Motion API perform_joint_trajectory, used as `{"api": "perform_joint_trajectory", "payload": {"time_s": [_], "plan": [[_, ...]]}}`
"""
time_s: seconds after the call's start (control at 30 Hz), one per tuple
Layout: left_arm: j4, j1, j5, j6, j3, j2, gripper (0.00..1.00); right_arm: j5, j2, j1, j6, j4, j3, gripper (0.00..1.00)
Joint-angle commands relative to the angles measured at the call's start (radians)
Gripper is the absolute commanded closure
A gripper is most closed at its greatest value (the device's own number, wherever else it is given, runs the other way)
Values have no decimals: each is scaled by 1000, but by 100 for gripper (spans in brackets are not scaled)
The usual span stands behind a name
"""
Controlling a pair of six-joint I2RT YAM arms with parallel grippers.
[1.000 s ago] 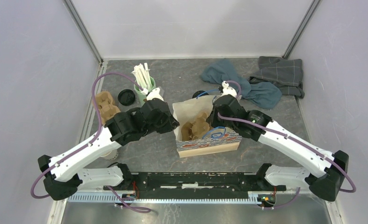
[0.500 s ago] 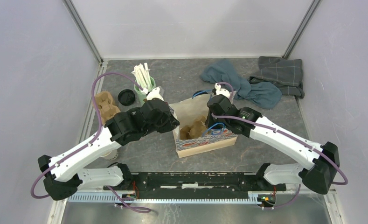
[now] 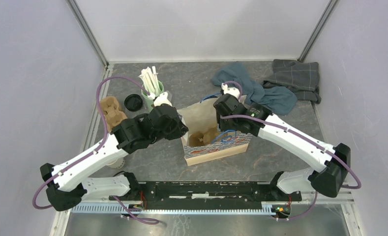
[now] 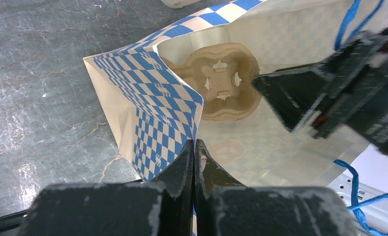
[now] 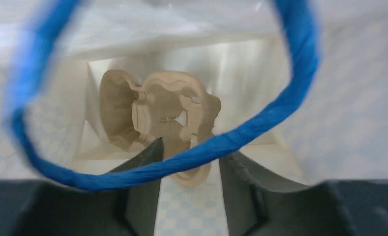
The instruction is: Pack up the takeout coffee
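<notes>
A round black lid lies at the back left beside the green mug. A blue-checked paper bag (image 3: 216, 152) stands upright mid-table, its mouth facing up. A brown pulp cup carrier (image 5: 157, 108) sits inside it. My left gripper (image 4: 195, 147) is shut on the edge of the bag's left wall (image 4: 157, 113). My right gripper (image 5: 189, 164) reaches into the bag's mouth, open, with the carrier just beyond its fingertips. The bag's blue handle (image 5: 260, 125) crosses in front of it.
The mint-green mug (image 3: 150, 91) holds white sticks. A second brown carrier (image 3: 110, 110) lies at the left, and a pale cup (image 3: 117, 162) peeks out under my left arm. A teal cloth (image 3: 260, 91) and a grey cloth (image 3: 295, 73) lie back right. Walls enclose the table.
My right arm has swung left and farther back at the bag's mouth, and its gripper has opened. The carrier now lies deeper in the bag. The left arm has held still.
</notes>
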Motion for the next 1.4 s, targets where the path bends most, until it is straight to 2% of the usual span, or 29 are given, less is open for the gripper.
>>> {"api": "perform_joint_trajectory", "payload": {"time_s": [0.0,0.2,0.33,0.47,0.57,0.67,0.77,0.87,1.03,1.17,1.27,1.37], "plan": [[18,-3,-68,30,-11,-25,98,139,-8,3,-144,-191,186,44],[-8,-3,-78,43,2,-14,98,-123,-58,4,-244,-85,288,39],[-82,-3,-125,26,37,-10,98,-214,-59,3,-340,-103,475,27],[-196,-3,-183,-9,60,-33,98,-243,-53,3,-417,-92,707,14],[-297,-2,-228,-65,64,-63,98,-136,-52,-9,-443,-85,792,8],[-407,-3,-263,-124,70,-105,98,-21,-73,-80,-454,-84,733,4],[-507,-3,-297,-171,94,-153,98,-62,-77,-237,-461,-69,651,5],[-585,-3,-325,-204,119,-199,98,-77,-58,-309,-494,-42,556,6],[-602,-3,-327,-189,135,-279,98,-142,-11,-319,-575,90,363,5],[-601,-3,-335,-189,130,-335,98,-257,89,-309,-610,155,304,2],[-600,-3,-342,-205,116,-365,98,-252,165,-252,-647,190,326,2],[-604,-3,-334,-213,94,-381,98,-184,289,-195,-690,123,434,2]]}}
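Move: My right hand is inside the open bag. The lidded coffee cup stands about 15 cm ahead, 2 cm left and 12 cm below it; the carrier lies 3 cm ahead, 4 cm left, 12 cm down, and the teal cloth 28 cm ahead, 17 cm right. My left hand grips the bag's left edge, with free table about 15 cm left and 5 cm back; the paper cups sit some 26 cm left, 3 cm back, the stirrer pot 23 cm ahead, 12 cm left. I lift my right hand about 30 cm, tilting it up out of the bag while spreading its fingers wide, then swing right and forward and come down some 25 cm towards the lidded cup. Once that hand is well up, my left keeps its pinch on the bag edge and drags the bag about 17 cm left and slightly back, turning counter-clockwise. ##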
